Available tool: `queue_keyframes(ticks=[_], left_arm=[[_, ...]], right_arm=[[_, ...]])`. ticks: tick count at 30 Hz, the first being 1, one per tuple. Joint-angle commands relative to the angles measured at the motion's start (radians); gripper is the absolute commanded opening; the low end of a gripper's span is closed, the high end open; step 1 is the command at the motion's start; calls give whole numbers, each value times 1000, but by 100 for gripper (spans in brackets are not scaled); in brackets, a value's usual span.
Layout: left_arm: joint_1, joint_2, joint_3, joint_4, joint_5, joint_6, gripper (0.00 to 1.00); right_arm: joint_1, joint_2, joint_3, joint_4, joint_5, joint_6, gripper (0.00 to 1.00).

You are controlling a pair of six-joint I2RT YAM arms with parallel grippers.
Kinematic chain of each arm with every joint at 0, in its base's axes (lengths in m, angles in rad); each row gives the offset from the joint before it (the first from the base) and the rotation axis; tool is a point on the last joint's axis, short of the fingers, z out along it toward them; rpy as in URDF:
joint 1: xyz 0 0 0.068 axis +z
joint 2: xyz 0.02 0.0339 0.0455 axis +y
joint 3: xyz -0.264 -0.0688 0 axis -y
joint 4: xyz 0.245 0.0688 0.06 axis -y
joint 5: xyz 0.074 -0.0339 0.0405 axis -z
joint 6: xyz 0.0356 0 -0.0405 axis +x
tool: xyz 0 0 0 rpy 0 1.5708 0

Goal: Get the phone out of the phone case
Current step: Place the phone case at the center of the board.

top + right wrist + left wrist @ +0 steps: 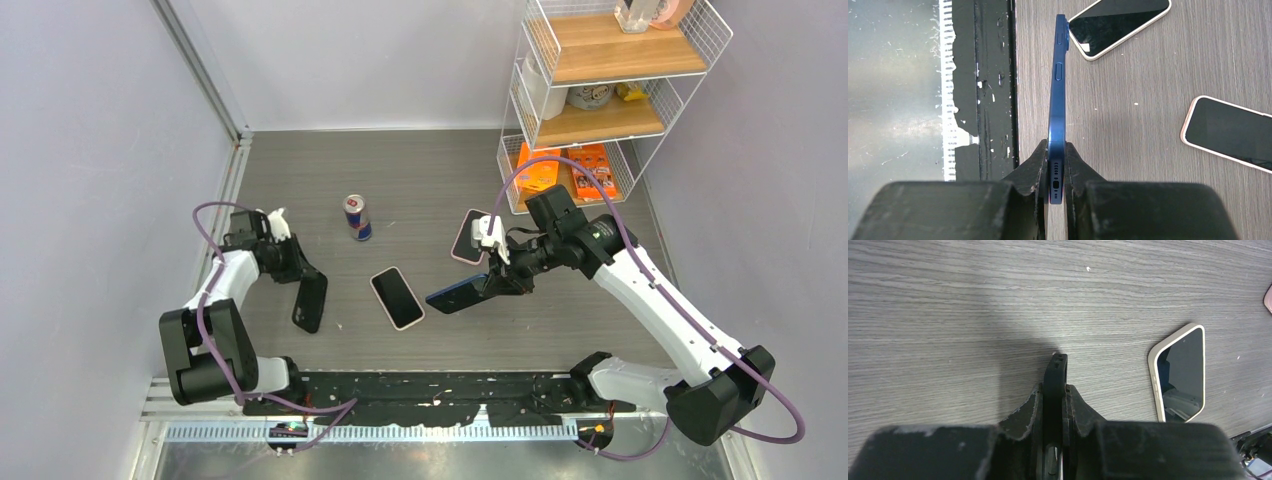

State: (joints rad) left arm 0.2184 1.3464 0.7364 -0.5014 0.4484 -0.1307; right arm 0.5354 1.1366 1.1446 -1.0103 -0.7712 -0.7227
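Note:
My left gripper (298, 278) is shut on a black phone case (311, 302) and holds it on edge over the left of the table. In the left wrist view the thin black case (1054, 372) stands pinched between my fingers (1054, 396). My right gripper (505, 280) is shut on a bare blue phone (458, 296), held above the table right of centre. In the right wrist view the blue phone (1057, 95) is seen edge-on, its charging port between my fingers (1056, 155). Phone and case are apart, one in each gripper.
A phone in a cream case (397, 297) lies face up at centre, also in the left wrist view (1182, 371) and the right wrist view (1118, 22). A pink-cased phone (468, 236) lies behind it. A can (357, 217) stands mid-table. A wire shelf (600, 90) stands back right.

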Motion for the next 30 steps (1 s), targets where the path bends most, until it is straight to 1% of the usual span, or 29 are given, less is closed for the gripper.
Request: queue_keyframes(ticks=[1,6,9,11,14,18,22,26,30], left_arm=[[9,19,17,32,3,-11,19],[19,16,13,15,-4,-2,33],[22,14,8,9,-11,-1,45],[26,13,6,2,-19,2,50],[29,6,7,-5,-33,5,56],[31,-21,6,-11,-63,10,61],[33,-72,8,-22,-102,19,67],[33,-135,28,-43,-126,38,76],[33,-194,59,-60,-125,62,85]], right_arm=[[-2,-27,19,46,-27,14,6],[-2,-23,20,46,-26,13,5],[-2,-22,16,49,-24,11,5],[-2,-20,14,51,-23,12,5],[-2,-21,14,52,-21,12,5],[-2,-19,13,50,-2,12,5],[-2,7,23,28,11,-3,5],[-2,55,56,-36,58,-58,5],[-2,141,113,-151,103,-162,5]])
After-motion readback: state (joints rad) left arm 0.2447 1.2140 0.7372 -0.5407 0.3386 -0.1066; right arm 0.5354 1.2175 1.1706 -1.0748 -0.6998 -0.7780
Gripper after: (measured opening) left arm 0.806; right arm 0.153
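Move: The left hand still pinches the black phone case by its far end; the bare spot of board it is meant for has its middle about 6 cm back of the hand point, 1 cm left and 4 cm below. The white-framed phone lies some 20 cm to this hand's right and 5 cm back, also 4 cm below, while the can stands about 12 cm ahead and 11 cm right, its middle 2 cm higher. From the right hand that spot is roughly 43 cm left, 5 cm ahead and 20 cm down. The left fingers spread from nearly shut to wide and let go of the case's far end while the hand eases barely half a centimetre down and drifts left, then the hand lifts about 3 cm clear, ending some 2.5 cm left of where it began with only a slight wrist tilt. The right hand keeps its pinch on the blue phone, waits, and only late starts down, about 2 cm, edging a little right and forward. ##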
